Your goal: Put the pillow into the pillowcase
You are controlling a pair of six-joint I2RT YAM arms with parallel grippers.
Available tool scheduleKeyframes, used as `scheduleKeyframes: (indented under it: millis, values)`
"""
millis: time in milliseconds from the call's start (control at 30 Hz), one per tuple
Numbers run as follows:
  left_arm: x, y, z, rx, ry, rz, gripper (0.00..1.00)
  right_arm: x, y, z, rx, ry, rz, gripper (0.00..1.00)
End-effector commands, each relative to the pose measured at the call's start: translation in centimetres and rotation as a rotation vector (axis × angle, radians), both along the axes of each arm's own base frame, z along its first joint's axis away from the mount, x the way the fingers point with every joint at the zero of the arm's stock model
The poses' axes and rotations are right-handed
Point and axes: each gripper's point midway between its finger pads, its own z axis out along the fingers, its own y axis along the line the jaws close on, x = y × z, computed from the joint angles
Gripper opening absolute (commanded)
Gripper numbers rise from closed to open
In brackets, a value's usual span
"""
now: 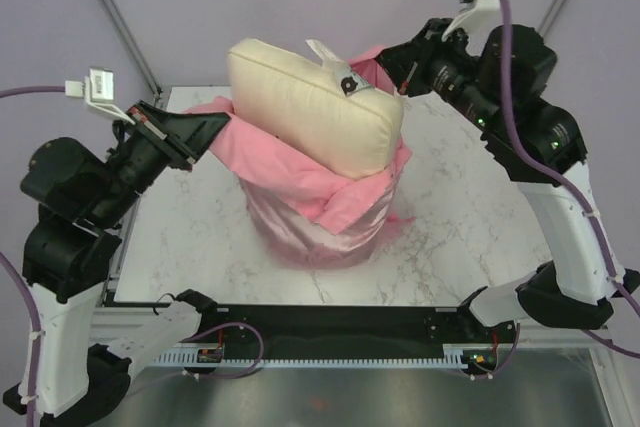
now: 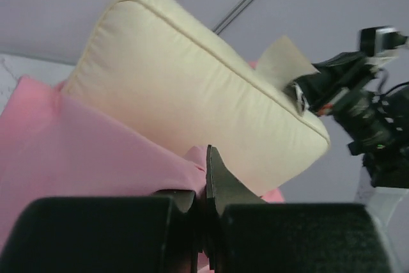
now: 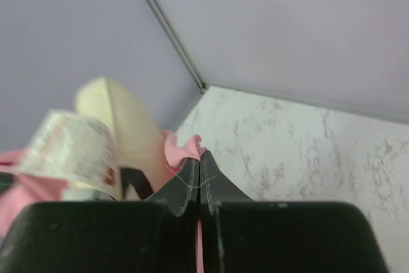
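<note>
The cream pillow (image 1: 310,112) stands tilted, its lower part sunk in the open mouth of the pink pillowcase (image 1: 320,212), which hangs bunched down to the marble table (image 1: 470,217). My left gripper (image 1: 222,127) is shut on the pillowcase's left rim, held up above the table. My right gripper (image 1: 385,59) is shut on the rim at the far right, beside the pillow's top corner and its white label (image 1: 325,52). In the left wrist view the pillow (image 2: 192,94) rises above pink cloth (image 2: 83,151) pinched in the left gripper (image 2: 206,164). The right gripper (image 3: 199,161) pinches a pink fold (image 3: 182,148).
Grey walls with metal corner struts (image 1: 115,17) close off the back. Both arm bases sit on a black rail (image 1: 330,322) at the near edge. The pillowcase's bottom rests near the table's middle.
</note>
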Motion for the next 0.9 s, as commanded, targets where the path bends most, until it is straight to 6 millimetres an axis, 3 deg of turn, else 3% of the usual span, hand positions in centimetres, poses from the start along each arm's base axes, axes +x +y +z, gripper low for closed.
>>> scheduleKeyframes:
  millis: [0, 100, 133, 167, 200, 233, 267, 300, 333, 400, 467, 533, 567, 633, 667, 733, 867]
  values:
    - [1.1, -0.2, 0.0, -0.104, -0.057, 0.014, 0.02, -7.2, -5.4, 14.4, 0.317, -0.357, 0.003, 0.0]
    - [1.5, -0.2, 1.1, -0.099, -0.068, 0.022, 0.02, -7.4, -5.2, 13.1, 0.302, -0.335, 0.018, 0.0]
    - [0.0, 0.4, 4.2, -0.124, -0.133, 0.016, 0.02, -7.1, -5.0, 12.2, 0.286, -0.32, 0.018, 0.0]
    - [-0.8, 0.6, 5.8, -0.129, -0.168, 0.008, 0.02, -5.4, -4.2, 9.3, 0.244, -0.259, -0.004, 0.0]
    - [-3.1, 1.6, 9.5, -0.161, -0.247, 0.001, 0.02, -5.5, -4.6, 8.6, 0.244, -0.256, -0.02, 0.0]
    - [-2.7, 1.3, 10.6, -0.159, -0.257, 0.001, 0.02, -5.0, -4.5, 7.4, 0.232, -0.237, -0.033, 0.0]
    - [-3.2, 1.6, 12.0, -0.17, -0.282, 0.004, 0.02, -3.6, -3.8, 4.3, 0.192, -0.18, -0.049, 0.0]
    - [-6.2, 3.1, 15.4, -0.212, -0.37, 0.007, 0.02, -3.5, -3.9, 3.6, 0.188, -0.173, -0.056, 0.0]
    - [-4.8, 2.8, 15.5, -0.202, -0.343, 0.024, 0.02, -2.6, -3.3, 1.6, 0.159, -0.134, -0.061, 0.0]
    - [-6.4, 3.8, 17.6, -0.23, -0.405, 0.038, 0.02, -1.8, -3.1, 0.1, 0.137, -0.105, -0.081, 0.0]
    - [-6.1, 4.6, 17.9, -0.248, -0.408, 0.085, 0.02, -1.2, -3.0, -0.5, 0.117, -0.099, -0.094, 0.0]
    - [-4.9, 4.7, 17.0, -0.229, -0.381, 0.121, 0.02, -0.9, -2.8, -0.3, 0.114, -0.102, -0.096, 0.0]
    - [-5.2, 5.0, 16.7, -0.23, -0.378, 0.128, 0.02, -1.0, -2.9, 0.8, 0.122, -0.122, -0.093, 0.0]
    - [-3.6, 4.8, 15.0, -0.208, -0.327, 0.159, 0.02, -1.4, -3.2, 2.3, 0.138, -0.146, -0.091, 0.0]
    - [-3.9, 5.1, 14.6, -0.207, -0.323, 0.167, 0.02, -2.2, -3.8, 4.3, 0.16, -0.188, -0.092, 0.0]
    - [-2.1, 4.6, 12.6, -0.186, -0.262, 0.181, 0.02, -3.0, -4.8, 6.7, 0.186, -0.234, -0.108, 0.0]
    - [0.6, 3.0, 9.3, -0.148, -0.166, 0.162, 0.02, -3.2, -6.5, 8.5, 0.181, -0.275, -0.178, 0.0]
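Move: The pillow's end stands out of the pillowcase mouth between the hands. The pillow's middle is about 12 cm right of the left hand, 5 cm ahead and 8 cm below. From the right hand it is some 10 cm left, 6 cm back and 8 cm below. The case body hangs about 12 cm right, 3 cm ahead and 22 cm below the left hand. A white tag sticks up some 6 cm left, 1 cm back and 3 cm above the right hand. Both grippers keep their pinch on opposite sides of the pillowcase rim and shake it quickly, out of step. The left dips about 4 cm, whips up some 17 cm with its fingers tipping upward, drifts back and left, then eases down slightly. The right jerks up and back, drops about 11 cm while going forward, then starts rising. ##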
